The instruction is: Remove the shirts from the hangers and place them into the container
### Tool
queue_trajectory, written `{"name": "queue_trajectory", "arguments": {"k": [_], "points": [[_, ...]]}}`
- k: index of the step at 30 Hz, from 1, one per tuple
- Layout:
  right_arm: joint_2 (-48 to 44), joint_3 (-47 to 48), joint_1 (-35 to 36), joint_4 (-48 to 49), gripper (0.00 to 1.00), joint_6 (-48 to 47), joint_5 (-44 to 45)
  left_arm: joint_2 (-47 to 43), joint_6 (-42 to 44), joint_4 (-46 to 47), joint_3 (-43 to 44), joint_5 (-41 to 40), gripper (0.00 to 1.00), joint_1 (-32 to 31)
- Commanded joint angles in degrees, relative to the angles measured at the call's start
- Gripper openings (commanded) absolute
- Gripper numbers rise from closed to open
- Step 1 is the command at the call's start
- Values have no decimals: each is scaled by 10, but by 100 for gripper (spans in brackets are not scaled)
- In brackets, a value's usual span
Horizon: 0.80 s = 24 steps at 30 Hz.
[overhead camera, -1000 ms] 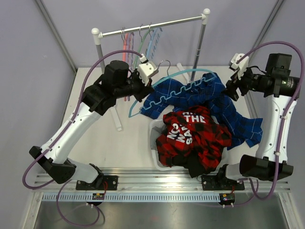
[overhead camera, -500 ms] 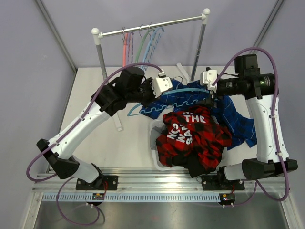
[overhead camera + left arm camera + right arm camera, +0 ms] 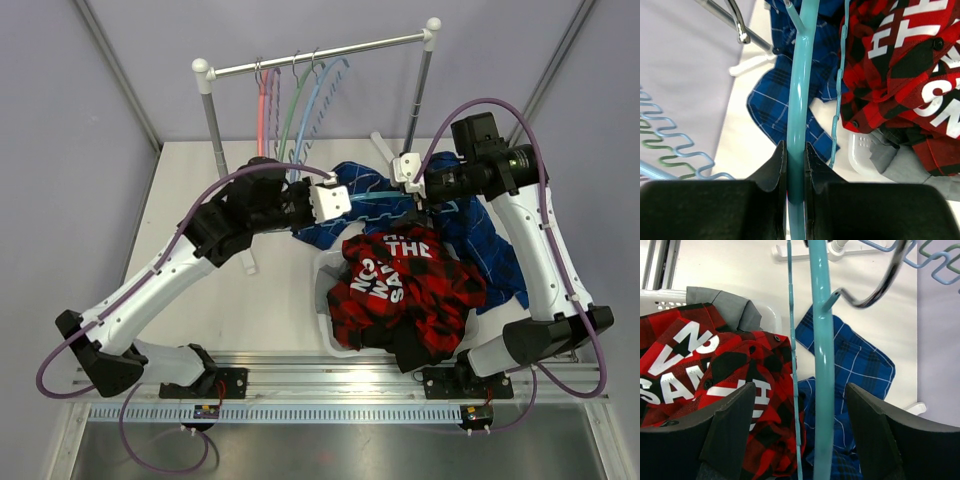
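My left gripper (image 3: 348, 200) (image 3: 796, 159) is shut on the bar of a teal hanger (image 3: 376, 197) (image 3: 801, 85) above the table. My right gripper (image 3: 416, 194) (image 3: 800, 435) stands open, its fingers on either side of that same hanger's (image 3: 822, 360) bar without touching it. The blue plaid shirt (image 3: 488, 240) (image 3: 774, 106) (image 3: 860, 360) lies crumpled under the hanger. It spreads to the right of the white container (image 3: 324, 300) (image 3: 860, 156). The red-and-black plaid shirt (image 3: 410, 282) (image 3: 715, 370) fills the container over a grey shirt (image 3: 901, 163) (image 3: 726, 302) and a black one (image 3: 420, 352).
A white-and-steel rail (image 3: 320, 55) stands at the back of the table with several hangers (image 3: 290, 100) on it, pink, green and blue. Its right post (image 3: 418, 100) rises just behind my right gripper. The hanger's metal hook (image 3: 880, 286) curves toward those hangers.
My left gripper has carried the teal hanger to the right and lower. My right arm has swung in from the far right, and its open jaws now straddle the hanger.
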Motion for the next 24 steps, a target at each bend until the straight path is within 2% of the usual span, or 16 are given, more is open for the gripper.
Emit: {"name": "queue_trajectory", "arguments": {"k": [1, 3, 6, 7, 10, 11, 13, 14, 17, 19, 22, 23, 24], "points": [[8, -7, 12, -172, 78, 2, 17, -37, 24, 100, -7, 6, 0, -2], [10, -7, 14, -172, 76, 2, 24, -47, 31, 106, -21, 1, 0, -2], [8, -7, 14, -172, 66, -6, 32, -55, 37, 117, -35, -8, 0, -3], [7, -6, 15, -172, 54, -6, 34, -58, 39, 120, -38, -15, 0, -2], [4, -5, 14, -172, 35, -8, 34, -61, 41, 127, -48, -27, 0, -2], [3, -5, 14, -172, 25, -9, 30, -61, 41, 129, -50, -27, 0, -2], [-1, -5, 14, -172, 19, -9, 28, -61, 38, 130, -51, -29, 0, -2], [-3, -5, 14, -172, 12, -9, 24, -62, 34, 131, -51, -32, 0, -2], [-11, -3, 14, -170, 0, -16, 17, -74, 15, 143, -51, -32, 0, -2], [-22, 0, 13, -172, 0, -16, 13, -84, 1, 156, -51, -24, 2, -2], [-28, 21, 14, -170, 0, 4, 3, -115, -33, 180, -55, -14, 38, -3], [-28, 39, 14, -168, 0, 28, -8, -126, -52, 188, -57, -11, 53, -2], [-26, 49, 13, -167, 0, 38, -12, -142, -60, 202, -59, -8, 58, -2]]}}
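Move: The teal hanger spans the two hands: the left still holds one end, with the hanger's middle about 11 cm to its right and level. The right hand's open fingers straddle the other arm, with that middle some 7 cm to its left and 1 cm ahead. From the right hand, the red plaid shirt lies about 28 cm below, 2 cm back and 2 cm right; the blue plaid shirt lies some 13 cm ahead, 6 cm right and 31 cm below. Easing about 1.5 cm down and 1 cm forward, the right hand closes its fingers and pinches the hanger's arm, then rises and draws back by about as much. The left hand, gripping until then, opens to about half and lets go, having wavered up and down slightly; it ends some 4 cm higher and slightly back, fingers tipped up about 10 degrees. ##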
